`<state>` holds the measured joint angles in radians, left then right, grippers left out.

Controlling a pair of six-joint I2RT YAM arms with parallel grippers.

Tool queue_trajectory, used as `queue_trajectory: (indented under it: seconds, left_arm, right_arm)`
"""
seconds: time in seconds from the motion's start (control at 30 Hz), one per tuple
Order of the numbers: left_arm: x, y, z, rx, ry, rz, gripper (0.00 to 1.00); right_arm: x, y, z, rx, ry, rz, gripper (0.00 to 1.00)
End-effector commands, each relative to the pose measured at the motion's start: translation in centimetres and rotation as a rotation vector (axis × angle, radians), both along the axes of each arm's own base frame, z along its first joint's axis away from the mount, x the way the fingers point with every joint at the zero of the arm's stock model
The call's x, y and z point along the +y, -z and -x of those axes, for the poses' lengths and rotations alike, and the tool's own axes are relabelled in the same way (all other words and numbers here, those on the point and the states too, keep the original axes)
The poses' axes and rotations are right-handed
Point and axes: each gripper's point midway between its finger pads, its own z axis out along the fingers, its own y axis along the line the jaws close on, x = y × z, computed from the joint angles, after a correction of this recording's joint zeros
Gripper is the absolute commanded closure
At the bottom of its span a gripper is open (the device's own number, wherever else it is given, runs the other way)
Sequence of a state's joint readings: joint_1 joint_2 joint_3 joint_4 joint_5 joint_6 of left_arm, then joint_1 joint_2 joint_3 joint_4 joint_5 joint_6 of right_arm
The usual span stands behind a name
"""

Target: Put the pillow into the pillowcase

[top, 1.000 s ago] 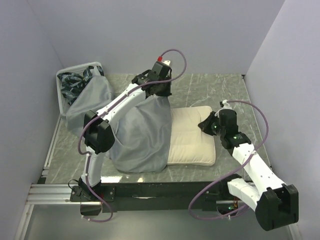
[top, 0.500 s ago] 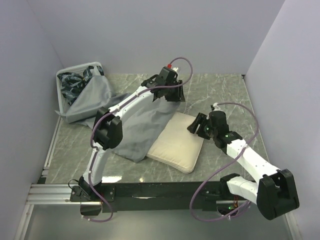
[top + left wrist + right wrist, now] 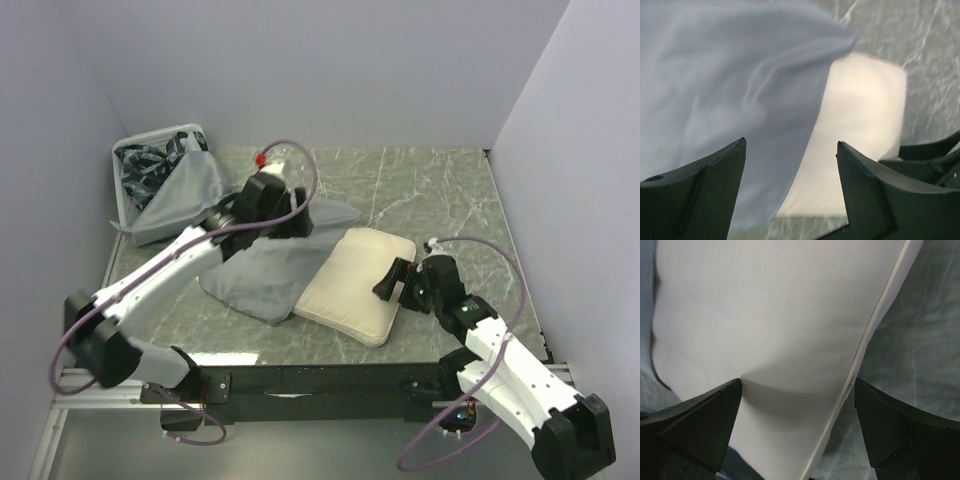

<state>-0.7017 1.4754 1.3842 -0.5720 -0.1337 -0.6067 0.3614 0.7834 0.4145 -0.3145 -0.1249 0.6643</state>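
Note:
The cream pillow (image 3: pixel 350 285) lies plain side up on the table, tilted, its left edge against the limp grey pillowcase (image 3: pixel 250 270); the bear print is hidden. My left gripper (image 3: pixel 298 222) hovers open and empty above the pillowcase's right part. In the left wrist view, its gripper (image 3: pixel 790 142) has the pillowcase (image 3: pixel 730 85) and the pillow (image 3: pixel 860 110) below it. My right gripper (image 3: pixel 385 283) is open at the pillow's right edge. In the right wrist view, that gripper (image 3: pixel 797 381) straddles the edge of the pillow (image 3: pixel 770 305), its left finger (image 3: pixel 715 410) denting the pillow.
A white basket (image 3: pixel 118 180) with dark blue-and-white patterned cloths (image 3: pixel 150 160) stands at the back left, and the pillowcase's far end drapes against it. Grey walls close in the left, back and right sides. A black rail runs along the table's near edge.
The pillow came out from under the pillowcase and turned aslant. My left gripper let the pillowcase go and drew back left; the cloth dropped flat. My right gripper moved nearer along the pillow's edge.

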Motion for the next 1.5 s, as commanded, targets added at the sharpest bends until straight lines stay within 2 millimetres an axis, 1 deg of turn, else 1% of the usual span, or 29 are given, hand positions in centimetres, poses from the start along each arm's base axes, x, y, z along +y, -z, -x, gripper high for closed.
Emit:
queue_trajectory:
  seconds: [0.0,0.03,0.07,0.13,0.17,0.2,0.23,0.27,0.3,0.43,0.57,0.67,0.83,0.93,0.97,1.03,1.07,1.1,1.13,1.17,1.2,1.23,1.27,1.3,1.33,1.37,1.4,1.43,1.47]
  left_arm:
    - [3.6,3.6,5.1,0.083,-0.034,-0.017,0.21]
    - [3.4,4.1,6.4,0.102,-0.017,-0.003,0.20]
    - [3.5,6.0,8.2,0.149,0.009,-0.010,0.20]
    - [2.8,6.4,10.9,0.172,0.051,0.014,0.19]
    - [2.9,8.1,12.4,0.216,0.071,0.004,0.19]
    - [2.8,8.7,13.7,0.241,0.085,0.001,0.20]
    - [2.7,9.2,14.4,0.270,0.068,0.015,0.21]
    - [3.2,10.9,15.5,0.302,0.064,-0.007,0.22]
    - [3.4,11.3,16.2,0.300,0.062,-0.013,0.24]
    - [5.6,14.2,17.8,0.339,-0.016,-0.060,0.27]
    - [5.8,16.4,17.6,0.329,-0.039,-0.075,0.29]
    - [6.7,18.2,16.7,0.297,-0.113,-0.141,0.31]
    - [8.4,19.1,13.8,0.150,-0.298,-0.148,0.30]
    - [7.6,19.2,12.5,0.109,-0.324,-0.130,0.33]
    - [7.5,19.5,12.1,0.104,-0.325,-0.153,0.39]
    - [6.2,18.5,11.2,0.076,-0.294,-0.155,0.49]
    - [5.9,18.4,11.0,0.072,-0.285,-0.172,0.70]
    - [5.3,17.9,11.2,0.060,-0.242,-0.193,0.81]
    - [4.2,16.6,10.9,0.042,-0.212,-0.178,0.90]
    - [3.2,15.7,11.2,0.045,-0.170,-0.159,0.98]
    - [2.2,14.9,11.7,0.036,-0.078,-0.169,0.99]
    - [1.0,13.0,11.7,0.029,-0.032,-0.143,0.99]
    - [0.1,11.5,12.2,0.019,0.019,-0.123,0.99]
    - [-1.3,10.5,13.4,0.037,0.153,-0.112,0.99]
    - [-2.4,7.9,13.6,0.022,0.213,-0.085,0.99]
    - [-2.9,6.7,14.3,0.025,0.260,-0.085,0.99]
    - [-3.7,5.3,15.0,0.010,0.356,-0.088,0.99]
    - [-4.9,1.5,14.8,-0.045,0.383,-0.048,0.99]
    - [-4.6,1.0,15.6,-0.035,0.415,-0.097,0.99]
  right_arm:
    - [2.0,0.4,3.2,0.027,-0.109,-0.007,0.00]
    - [2.1,0.4,3.7,0.031,-0.107,-0.008,0.00]
    - [2.2,0.4,3.9,0.028,-0.108,0.000,0.00]
    - [2.7,0.3,4.5,0.021,-0.128,-0.012,0.00]
    - [2.7,0.9,4.9,0.032,-0.134,-0.012,0.00]
    - [2.9,1.0,5.1,0.036,-0.142,-0.019,0.00]
    - [3.2,0.9,5.2,0.030,-0.150,-0.036,0.00]
    - [3.3,1.2,5.5,0.036,-0.156,-0.044,0.00]
    - [3.5,1.1,5.6,0.030,-0.164,-0.057,0.00]
    - [2.9,0.4,5.3,0.010,-0.131,-0.045,0.00]
    - [3.0,0.1,5.2,-0.001,-0.138,-0.044,0.00]
    - [3.2,0.0,5.2,-0.005,-0.150,-0.050,0.00]
    - [3.5,0.3,4.9,-0.024,-0.144,-0.067,0.00]
    - [3.9,0.3,4.6,-0.027,-0.143,-0.088,0.00]
    - [3.9,0.2,4.4,-0.031,-0.136,-0.091,0.00]
    - [4.0,-0.4,4.1,-0.050,-0.125,-0.100,0.00]
    - [3.8,-0.6,3.9,-0.061,-0.112,-0.095,0.01]
    - [3.7,-1.0,3.7,-0.077,-0.107,-0.093,0.03]
    - [3.7,-1.6,3.5,-0.092,-0.104,-0.093,0.05]
    - [3.6,-2.0,3.4,-0.104,-0.100,-0.094,0.12]
    - [3.5,-2.3,3.2,-0.119,-0.100,-0.084,0.20]
    - [3.5,-2.9,3.0,-0.128,-0.101,-0.084,0.28]
    - [3.5,-3.2,2.9,-0.135,-0.102,-0.081,0.44]
    - [3.5,-3.4,2.8,-0.138,-0.108,-0.073,0.51]
    - [3.7,-4.2,2.7,-0.148,-0.115,-0.077,0.58]
    - [3.8,-4.5,2.6,-0.153,-0.120,-0.077,0.72]
    - [4.0,-5.5,2.5,-0.166,-0.128,-0.078,0.76]
    - [4.1,-6.2,2.4,-0.174,-0.136,-0.085,0.81]
    - [4.3,-7.0,2.4,-0.187,-0.140,-0.091,0.85]
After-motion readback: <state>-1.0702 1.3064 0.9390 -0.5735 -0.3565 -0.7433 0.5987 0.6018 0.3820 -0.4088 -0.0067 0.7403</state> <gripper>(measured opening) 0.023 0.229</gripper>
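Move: The near corner of the pillowcase's mouth, the left hand's target, lies roughly 16 cm back, 8 cm to its left and 22 cm below; the pillow's exposed middle is about 12 cm back and 12 cm to its right, similarly low. From the right hand, the pillow's right edge is some 5 cm back, 3 cm left and 4 cm below, and that same pillowcase corner is around 8 cm back and 26 cm left, 8 cm lower. Back and steeply down, the open left hand sweeps to the pillowcase's near corner, dropping about 21 cm and drifting left, then pinches the cloth and carries it up some 10 cm and right towards the pillow. The right hand eases back and slightly left over the pillow's right edge, waits wide open, then closes on it and begins to rise. ##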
